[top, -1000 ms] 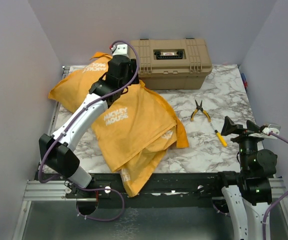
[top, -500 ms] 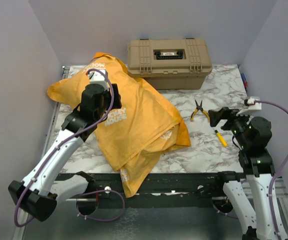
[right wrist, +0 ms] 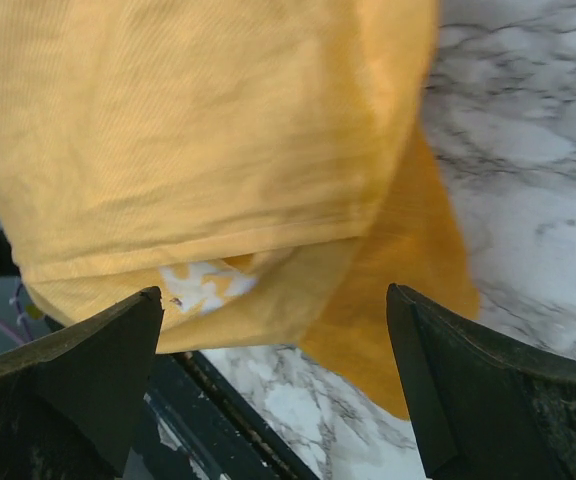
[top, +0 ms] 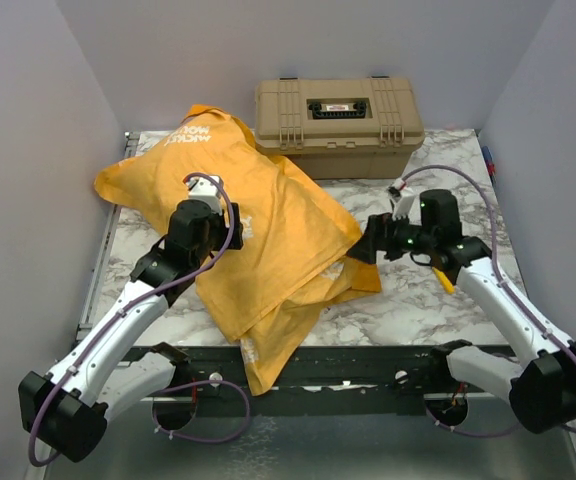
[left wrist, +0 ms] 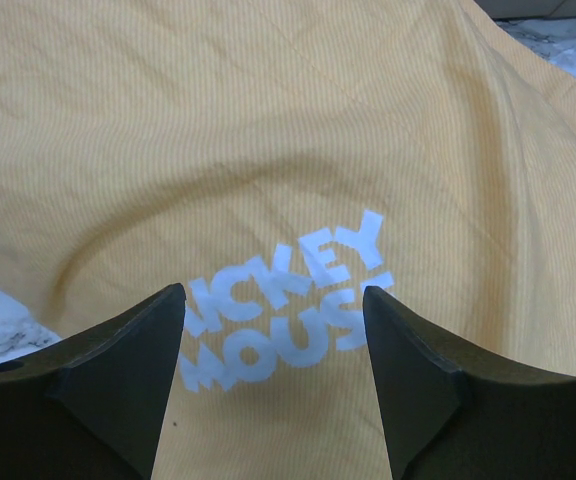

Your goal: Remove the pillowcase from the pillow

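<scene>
The orange-yellow pillowcase (top: 278,225) lies bulging from the back left to the table's front, one end hanging over the front edge. The pillow is hidden; no white pillow shows. My left gripper (top: 236,230) is open and empty, just above the pillowcase. In the left wrist view (left wrist: 273,292) its fingers frame the white "Mickey Mouse" lettering (left wrist: 293,300). My right gripper (top: 368,246) is open and empty beside the pillowcase's right corner. In the right wrist view (right wrist: 273,292) it faces the layered hem of the pillowcase (right wrist: 218,130), with a white-printed patch (right wrist: 203,280).
A tan toolbox (top: 338,112) stands at the back centre. A yellow-handled screwdriver (top: 446,282) lies partly under my right arm. The marble table (top: 438,185) ends in a black front rail (right wrist: 218,395). Grey walls close in the left, right and back.
My left arm has drawn back from near the toolbox to over the lettering. My right arm has swung from the right side in to the pillowcase's right corner.
</scene>
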`<state>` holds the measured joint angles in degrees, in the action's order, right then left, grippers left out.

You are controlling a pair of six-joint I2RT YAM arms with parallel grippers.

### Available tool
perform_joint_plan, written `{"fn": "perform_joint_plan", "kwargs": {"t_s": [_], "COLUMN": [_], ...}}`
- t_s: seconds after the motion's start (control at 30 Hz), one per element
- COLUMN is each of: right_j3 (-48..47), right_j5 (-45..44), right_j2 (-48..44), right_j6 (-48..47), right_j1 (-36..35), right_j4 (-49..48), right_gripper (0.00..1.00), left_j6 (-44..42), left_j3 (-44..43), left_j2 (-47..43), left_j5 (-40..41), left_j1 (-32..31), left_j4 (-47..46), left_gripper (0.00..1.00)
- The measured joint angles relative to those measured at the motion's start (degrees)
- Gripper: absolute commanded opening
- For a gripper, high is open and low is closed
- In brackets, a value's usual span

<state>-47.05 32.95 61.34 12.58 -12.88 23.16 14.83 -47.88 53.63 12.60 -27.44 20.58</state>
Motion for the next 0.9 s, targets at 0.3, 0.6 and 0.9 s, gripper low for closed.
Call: {"fn": "perform_joint_plan", "kwargs": {"t_s": [0.3, 0.6, 0.9], "right_j3": [5.49, 2.73, -15.72], "right_j5": [-1.81, -5.4, -8.26], "right_j2": [4.72, 17.16, 32.98], "right_j6": [6.62, 6.95, 0.59], "right_j1": [-11.47, -13.73, -13.81], "right_j4": [-8.48, -15.06, -16.28], "right_gripper": [0.87, 0.38, 0.01], "left_j6": [-0.74, -0.72, -0.74], "left_j3": [1.97, 2.4, 3.76], "left_j2": [0.22, -0.46, -2.23], "left_j5": [-1.92, -2.08, -2.19], "left_j1": [1.22, 1.99, 1.99], "left_j4": [-3.34, -4.09, -4.48], "left_gripper": [0.73, 0.73, 0.73]}}
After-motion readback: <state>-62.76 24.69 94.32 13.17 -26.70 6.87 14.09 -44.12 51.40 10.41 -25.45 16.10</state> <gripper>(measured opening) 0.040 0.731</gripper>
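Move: The pillowcase's loose hem lies about 7 cm to the right hand's left, some 1 cm ahead and around 8 cm below, with the fingers wide open over its edge. Of the neighbours, the screwdriver is about 21 cm to that hand's right, level fore and aft and 13 cm below, while the toolbox's middle is some 34 cm ahead, 2 cm left and 5 cm below. From the left hand, the hem lies roughly 21 cm right, 3 cm back and 11 cm below. The right hand swings left and sinks about 7 cm onto the loose hem of the pillowcase, drawing back a little at first and tipping its fingers slightly further down. Its wide-open fingers then shut and pinch a fold of the cloth as the hand turns forward, dragging that fold some 9 cm towards the toolbox while rising a couple of centimetres and easing further left. ##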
